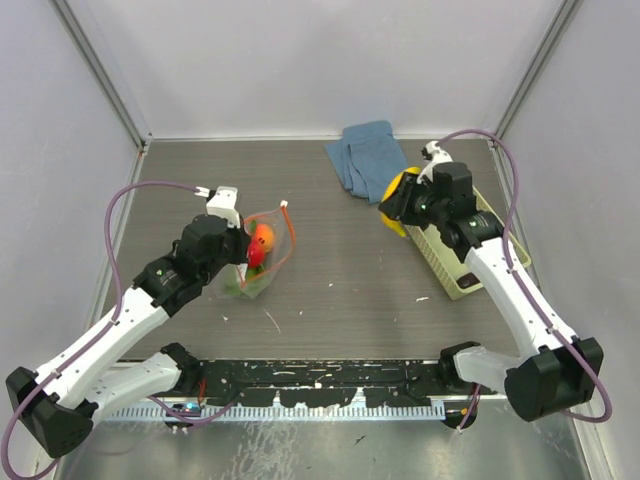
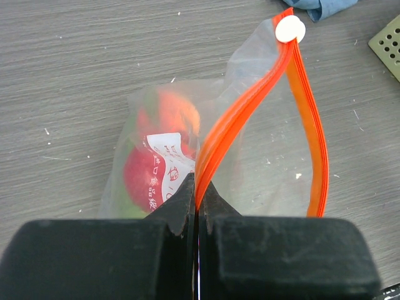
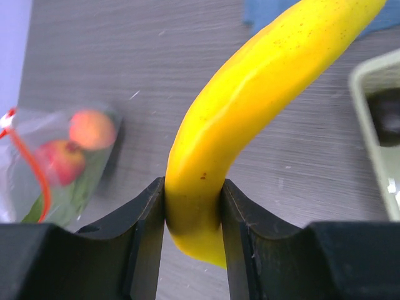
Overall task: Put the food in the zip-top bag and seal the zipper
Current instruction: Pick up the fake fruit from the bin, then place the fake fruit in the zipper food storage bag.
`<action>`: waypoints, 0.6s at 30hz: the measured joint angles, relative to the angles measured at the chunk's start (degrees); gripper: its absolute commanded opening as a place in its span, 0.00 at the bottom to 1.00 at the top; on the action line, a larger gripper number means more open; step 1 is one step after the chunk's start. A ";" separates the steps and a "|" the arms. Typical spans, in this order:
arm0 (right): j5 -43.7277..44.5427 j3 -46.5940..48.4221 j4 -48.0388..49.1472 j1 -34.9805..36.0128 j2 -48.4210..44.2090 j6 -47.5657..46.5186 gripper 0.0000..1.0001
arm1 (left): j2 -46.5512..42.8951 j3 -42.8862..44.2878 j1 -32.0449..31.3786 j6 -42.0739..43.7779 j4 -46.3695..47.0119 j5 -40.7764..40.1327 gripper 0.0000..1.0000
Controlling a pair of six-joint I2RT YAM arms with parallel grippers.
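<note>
The clear zip-top bag [image 1: 262, 258] lies left of centre, its mouth open. Inside show an orange fruit [image 1: 263, 237], a red fruit [image 1: 256, 256] and green leaves [image 1: 247, 287]. My left gripper [image 1: 243, 243] is shut on the orange-red zipper strip [image 2: 237, 119] and holds the mouth up; the white slider tab [image 2: 290, 29] sits at the strip's far end. My right gripper [image 1: 397, 207] is shut on the yellow banana [image 3: 250, 100] and holds it above the table, left of the basket. The bag also shows in the right wrist view [image 3: 56, 169].
A pale yellow-green slatted basket [image 1: 463, 268] stands at the right, under the right arm. A folded blue cloth [image 1: 366, 156] lies at the back centre. White walls close the table at the back and sides.
</note>
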 measured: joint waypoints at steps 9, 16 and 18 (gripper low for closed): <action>-10.80 6.71 -2.91 11.34 4.74 -3.91 0.23 | 0.74 0.00 0.00 0.63 0.57 1.29 0.00; -17.03 11.39 -2.91 20.46 10.78 -4.31 0.23 | 0.74 0.00 -0.02 0.66 0.57 1.92 0.00; -17.99 12.39 -2.91 23.04 12.81 -4.42 0.23 | 0.74 0.00 -0.02 0.66 0.57 2.08 0.00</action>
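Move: The right hand already holds the banana about 20 cm above the table; the zip-top bag's open mouth lies some 26 cm to its left, 9 cm back and a little lower. Inside the bag, the red apple sits about 30 cm left and 12 cm back. The blue cloth is roughly 14 cm ahead and 4 cm left, the bin about 19 cm right and 5 cm back. From the left hand, which pinches the zipper edge, the mouth's middle is some 5 cm right. Sweep the right gripper, banana still gripped, about 17 cm left and some 8 cm back towards the bag's open mouth, staying nearly level. Turn the wrist some 40 degrees counter-clockwise on the way so the fingers come to point mostly left at the bag. Keep the left gripper shut on the zipper edge and almost still. ##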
